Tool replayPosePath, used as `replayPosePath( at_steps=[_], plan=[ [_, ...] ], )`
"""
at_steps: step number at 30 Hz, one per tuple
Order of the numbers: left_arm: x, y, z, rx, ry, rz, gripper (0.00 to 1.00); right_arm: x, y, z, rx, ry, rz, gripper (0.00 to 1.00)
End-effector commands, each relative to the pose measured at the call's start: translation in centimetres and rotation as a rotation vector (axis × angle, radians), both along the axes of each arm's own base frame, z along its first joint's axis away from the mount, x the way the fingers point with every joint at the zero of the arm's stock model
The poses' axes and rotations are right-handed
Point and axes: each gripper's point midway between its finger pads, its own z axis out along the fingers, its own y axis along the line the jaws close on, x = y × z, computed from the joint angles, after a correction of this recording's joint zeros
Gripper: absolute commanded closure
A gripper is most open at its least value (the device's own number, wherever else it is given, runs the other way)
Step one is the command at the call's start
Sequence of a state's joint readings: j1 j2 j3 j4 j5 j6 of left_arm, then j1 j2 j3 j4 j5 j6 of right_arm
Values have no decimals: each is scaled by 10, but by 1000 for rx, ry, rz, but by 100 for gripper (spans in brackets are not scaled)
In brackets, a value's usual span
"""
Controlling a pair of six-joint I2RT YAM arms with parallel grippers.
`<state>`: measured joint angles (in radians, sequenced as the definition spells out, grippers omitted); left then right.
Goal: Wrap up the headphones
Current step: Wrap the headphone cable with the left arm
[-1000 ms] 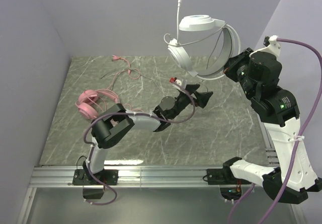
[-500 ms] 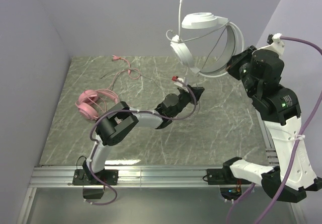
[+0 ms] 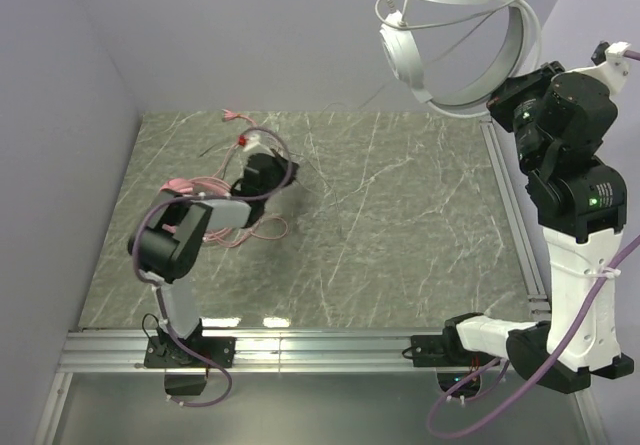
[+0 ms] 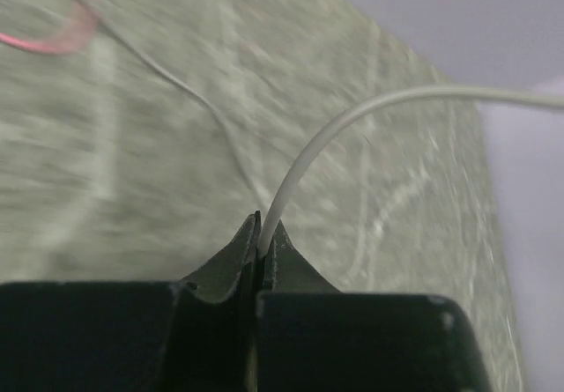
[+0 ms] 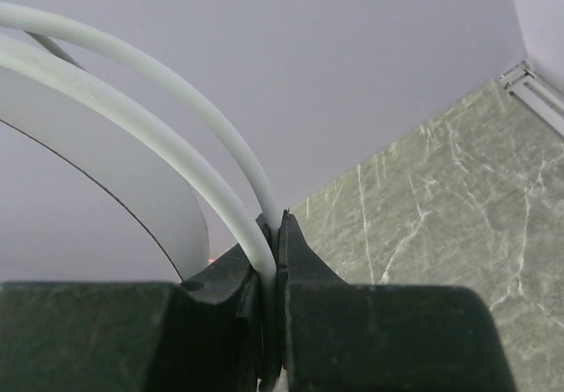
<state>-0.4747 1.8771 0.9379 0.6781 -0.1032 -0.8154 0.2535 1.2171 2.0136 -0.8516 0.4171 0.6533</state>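
Note:
The white-grey headphones (image 3: 455, 25) hang high at the upper right. My right gripper (image 3: 500, 105) (image 5: 275, 225) is shut on their thin white headband wires (image 5: 176, 101). A white cord (image 4: 352, 119) runs from the closed jaws of my left gripper (image 4: 264, 229) up and to the right. In the top view that left gripper (image 3: 278, 170) sits low over the table's left half. The pink headphones (image 3: 182, 185) are mostly hidden under the left arm. Their pink cord (image 3: 255, 230) loops beside it.
The pink cord's plug end (image 3: 235, 117) lies near the back wall. A metal rail (image 3: 300, 345) borders the green marbled table (image 3: 400, 225) at the front. Purple walls close in the left, back and right sides.
My left gripper closed on the white cord and swung from mid-table to the left, with the arm over the pink headphones. The right arm lifted the white-grey headphones higher and to the right.

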Motion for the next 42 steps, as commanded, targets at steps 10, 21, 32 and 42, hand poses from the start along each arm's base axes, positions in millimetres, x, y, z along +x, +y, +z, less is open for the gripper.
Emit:
replayPosePath(
  at_steps=[10, 21, 32, 42],
  plan=[
    [-11, 153, 6, 39, 114, 297, 94, -17, -16, 33, 94, -139, -24, 100],
    [-64, 152, 92, 156, -135, 273, 1, -6, -4, 17, 101, -110, 27, 100],
    [-92, 82, 209, 113, -499, -34, 1, 5, 11, -13, 91, -60, 103, 100],
    [-93, 66, 243, 78, -552, -114, 1, -5, 14, -17, 62, -82, 136, 100]
  ],
)
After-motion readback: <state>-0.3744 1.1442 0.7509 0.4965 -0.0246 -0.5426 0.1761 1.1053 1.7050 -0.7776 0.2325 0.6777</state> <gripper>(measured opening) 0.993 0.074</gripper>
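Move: My left hand, about 10 cm above the table, already pinches the white headphones' cable. The pink headphones lie about 26 cm to its left, 6 cm back and some 7 cm below; the pink plug is about 15 cm ahead and 14 cm left, and the loose pink cable loop about 14 cm back and 4 cm left, both near table height. My right hand already holds the white headphones, about 9 cm to its left and 4 cm ahead, with the pinched cable roughly 33 cm left, 15 cm ahead and 42 cm below. Still pinching the cable, my left hand sweeps it about 15 cm left, low over the table on the pink headphones' side, swinging counter-clockwise. There I open the fingers wide and let go, then climb some 20 cm while drawing back and a little right, the fingertips tipping up about 30 degrees. My right hand keeps its grip on the headband, edges left, then sinks about 7 cm. ##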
